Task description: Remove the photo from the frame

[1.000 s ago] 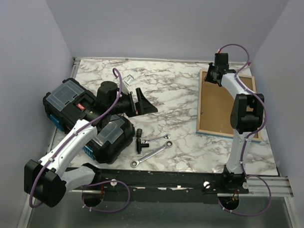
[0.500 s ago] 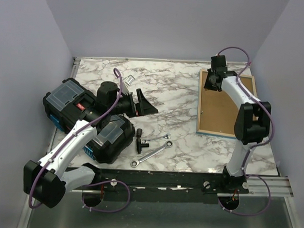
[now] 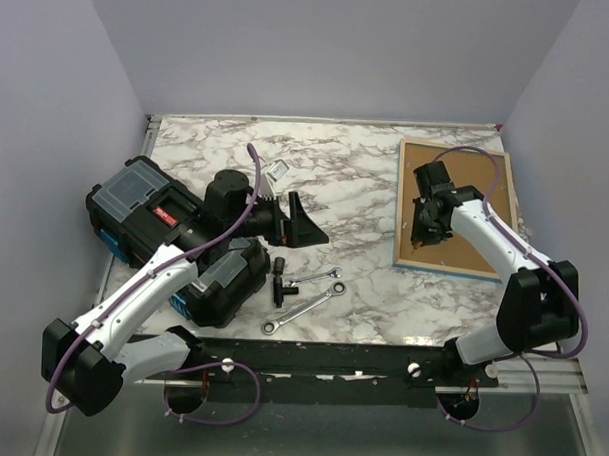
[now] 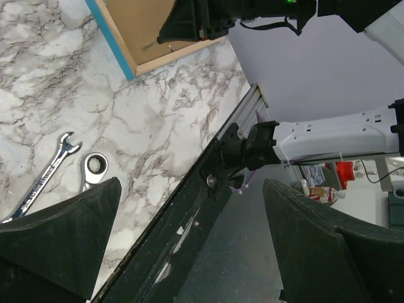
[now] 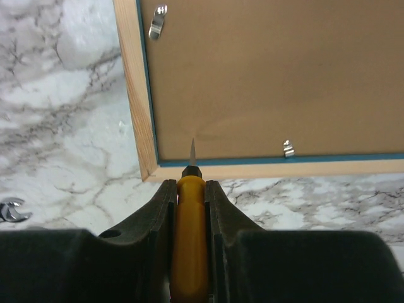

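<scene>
The frame (image 3: 475, 172) lies face down at the table's right, its brown back up; a turquoise strip runs inside its pale wood rim (image 5: 132, 95). Two small metal tabs (image 5: 157, 22) (image 5: 288, 149) lie on the brown backing board (image 5: 271, 69). The photo is hidden. My right gripper (image 5: 190, 184) is shut on a yellow-handled pointed tool (image 5: 190, 240), its thin tip over the board just inside the frame's near-left corner. From above, that gripper (image 3: 422, 227) hovers over the frame's near-left part. My left gripper (image 3: 295, 220) (image 4: 192, 189) stands open and empty, well left of the frame.
Two black tool cases (image 3: 135, 197) (image 3: 223, 275) sit at the left under the left arm. Two wrenches (image 3: 304, 303) (image 4: 44, 180) and a small black tool (image 3: 280, 277) lie mid-table. The table's near rail (image 4: 208, 183) shows in the left wrist view.
My right gripper has drawn back from the frame's far-left corner toward its near-left corner, still holding the tool. The left gripper has shifted slightly right.
</scene>
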Controlling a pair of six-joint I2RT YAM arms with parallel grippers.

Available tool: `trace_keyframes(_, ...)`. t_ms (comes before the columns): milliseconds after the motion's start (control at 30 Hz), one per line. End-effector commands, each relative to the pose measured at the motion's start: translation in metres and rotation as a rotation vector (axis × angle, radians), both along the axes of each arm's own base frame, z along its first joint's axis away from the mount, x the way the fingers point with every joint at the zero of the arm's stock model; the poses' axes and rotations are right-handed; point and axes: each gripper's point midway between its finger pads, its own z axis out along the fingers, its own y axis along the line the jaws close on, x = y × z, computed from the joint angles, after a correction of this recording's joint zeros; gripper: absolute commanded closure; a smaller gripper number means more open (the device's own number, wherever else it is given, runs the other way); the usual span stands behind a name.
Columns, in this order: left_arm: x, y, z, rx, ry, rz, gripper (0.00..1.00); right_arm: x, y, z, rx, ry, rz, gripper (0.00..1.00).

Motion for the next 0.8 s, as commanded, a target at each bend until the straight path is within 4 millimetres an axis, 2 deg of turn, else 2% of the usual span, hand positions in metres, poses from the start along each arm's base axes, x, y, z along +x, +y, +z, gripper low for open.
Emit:
trace_keyframes(0,-0.002,-0.006,0.021,-0.023,-0.079,-0.007,0.02,-0.016,0.02,-0.002,0.034,0.03,0.042,0.99)
trace_keyframes(167,-0.006,-0.004,0.016,-0.018,-0.073,0.003,0.01,-0.02,0.049,-0.012,0.063,0.035,0.1,0.99)
trace_keyframes(300,-0.006,-0.003,0.016,-0.008,-0.075,0.011,0.02,-0.008,0.08,-0.012,0.152,-0.006,0.128,1.0)
trace_keyframes(467,-0.006,-0.002,0.014,0.002,-0.071,0.013,0.02,0.038,0.132,0.01,0.371,-0.137,0.156,0.99)
trace_keyframes(600,-0.006,0.001,0.011,0.02,-0.068,0.028,0.02,0.087,0.179,0.022,0.537,-0.209,0.185,0.99)
trace_keyframes(667,-0.006,0.004,0.009,0.032,-0.073,0.045,0.02,0.114,0.203,0.038,0.629,-0.275,0.214,1.0)
trace_keyframes(767,-0.004,0.008,0.003,0.061,-0.065,0.072,0.02,0.139,0.217,0.057,0.644,-0.304,0.241,1.0)
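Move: Some 4 cm to the right hand's left, level with it and about 7 cm below, is the frame's near-left inner corner; the hand holds the orange screwdriver, point down. The near clip sits about 9 cm right and 2 cm farther out, and the left clip roughly 11 cm ahead and 3 cm left, both at that height. From the left hand the corner lies about 21 cm right, level with it and some 22 cm lower. Easing back and down a centimetre or two at first, the right hand sweeps left, then curves forward and left, quickening, to end about 16 cm left and 9 cm forward. Still gripping the screwdriver, it brings the point against the inside of the frame's near-left corner and pushes the frame along, while the wrist rolls some 25 degrees so the point leans left. ##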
